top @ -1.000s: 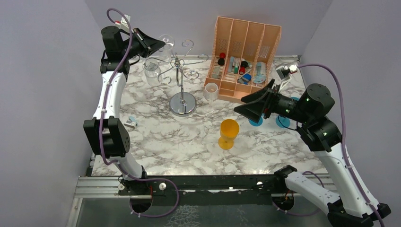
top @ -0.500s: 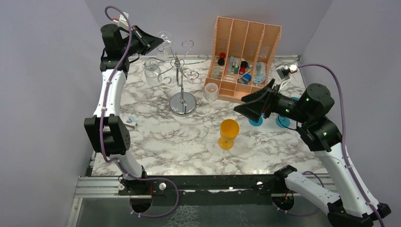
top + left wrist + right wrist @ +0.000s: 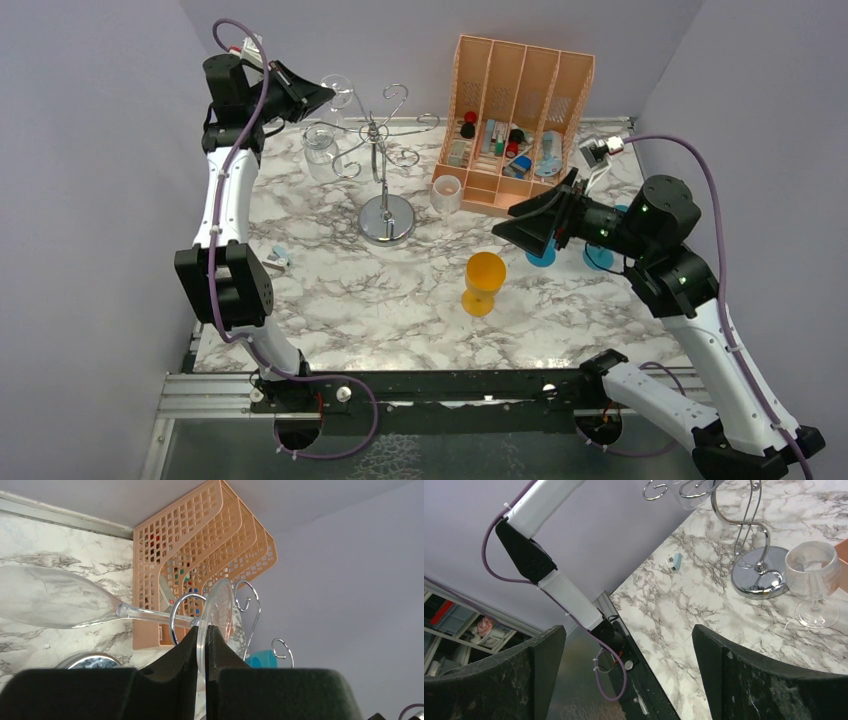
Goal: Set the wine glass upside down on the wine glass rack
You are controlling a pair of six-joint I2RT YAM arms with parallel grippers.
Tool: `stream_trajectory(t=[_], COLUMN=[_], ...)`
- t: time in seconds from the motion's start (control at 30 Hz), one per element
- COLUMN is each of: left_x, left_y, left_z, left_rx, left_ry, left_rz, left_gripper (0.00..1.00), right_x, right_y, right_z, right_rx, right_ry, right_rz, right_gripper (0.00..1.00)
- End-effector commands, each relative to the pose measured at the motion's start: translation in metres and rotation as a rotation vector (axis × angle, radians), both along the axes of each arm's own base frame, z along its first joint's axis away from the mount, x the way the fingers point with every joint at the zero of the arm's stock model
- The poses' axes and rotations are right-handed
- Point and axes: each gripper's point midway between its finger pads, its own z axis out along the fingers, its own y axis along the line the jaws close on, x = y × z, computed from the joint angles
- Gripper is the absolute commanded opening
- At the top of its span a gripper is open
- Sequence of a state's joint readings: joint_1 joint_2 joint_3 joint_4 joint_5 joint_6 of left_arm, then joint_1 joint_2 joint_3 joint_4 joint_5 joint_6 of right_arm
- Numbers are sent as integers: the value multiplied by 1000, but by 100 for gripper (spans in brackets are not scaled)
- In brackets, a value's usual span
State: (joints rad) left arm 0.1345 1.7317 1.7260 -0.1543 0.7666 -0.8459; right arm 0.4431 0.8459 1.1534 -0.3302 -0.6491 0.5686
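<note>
A clear wine glass (image 3: 55, 600) hangs upside down in the air, bowl down, and my left gripper (image 3: 202, 630) is shut on the rim of its round foot. Its stem crosses a curled arm of the silver wine glass rack (image 3: 171, 624). From above, the left gripper (image 3: 318, 96) holds the wine glass (image 3: 340, 88) high at the back left, just left of the rack (image 3: 378, 135), which stands on a shiny disc base (image 3: 387, 218). My right gripper (image 3: 515, 225) hangs open over the table's right side, nothing between its fingers.
Another clear glass (image 3: 320, 150) is at the rack's left arm. A small clear glass (image 3: 446, 192) stands before the orange slotted organiser (image 3: 520, 110). An orange goblet (image 3: 484, 282) stands mid-table. Blue discs (image 3: 541, 257) lie under the right arm. A small blue item (image 3: 675, 561) lies left.
My left arm has drawn the held wine glass slightly left, away from the rack's top. The right arm has barely shifted.
</note>
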Motion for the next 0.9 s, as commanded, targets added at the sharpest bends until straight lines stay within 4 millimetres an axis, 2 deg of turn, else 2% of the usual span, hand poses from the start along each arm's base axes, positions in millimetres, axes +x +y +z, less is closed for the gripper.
stream_trajectory(t=[0.0,0.13,0.2,0.33,0.47,0.6,0.87], left_x=[-3,-2,-10,-11,-14,-16,-31], left_y=[17,24,24,26,27,33,60], left_z=[22,12,23,26,26,28,34], left_rx=[47,70,78,80,91,127,260], left_ry=[-75,-56,-80,-86,-91,-99,-127], left_rz=[43,59,69,78,88,121,288], left_gripper=[6,15,19,28,33,37,44], right_x=[1,0,0,-1,-3,-1,11], right_y=[-1,-4,-5,-6,-8,-10,-27], right_z=[7,2,-1,0,-2,-13,-35], right_rx=[7,-1,-2,-17,-19,-33,-140], right_ry=[-25,-26,-23,-22,-21,-7,66], right_rz=[-2,-19,-25,-25,-32,-55,-177], right_gripper=[100,100,100,100,100,100,100])
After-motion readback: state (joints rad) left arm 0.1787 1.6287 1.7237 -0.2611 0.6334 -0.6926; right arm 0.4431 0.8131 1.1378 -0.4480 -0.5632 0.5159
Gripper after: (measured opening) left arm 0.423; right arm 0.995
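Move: The left hand already pinches the rim of the upside-down wine glass's foot; its hook on the rack's far left lies about 2 cm ahead, 2 cm right and 2 cm below, with the stem through it. The rack's centre is some 7 cm back, 8 cm right and a little lower; the hanging glass is 6 cm back, 3 cm left, 12 cm lower. From the idle right hand the hook is roughly 31 cm ahead, 38 cm left and slightly lower. The left hand first eases about 2 cm left and 1 cm down with the wine glass's foot still between its fingers, setting it onto the hook, and opens its fingers to nearly half wide. Once they are parting it turns upward and draws off left and a little back, rising almost 3 cm from its lowest point and swinging roughly 10 degrees counter-clockwise clear of the foot, while the empty right hand, fingers kept wide, starts sinking only near the end, by about 2.5 cm. ##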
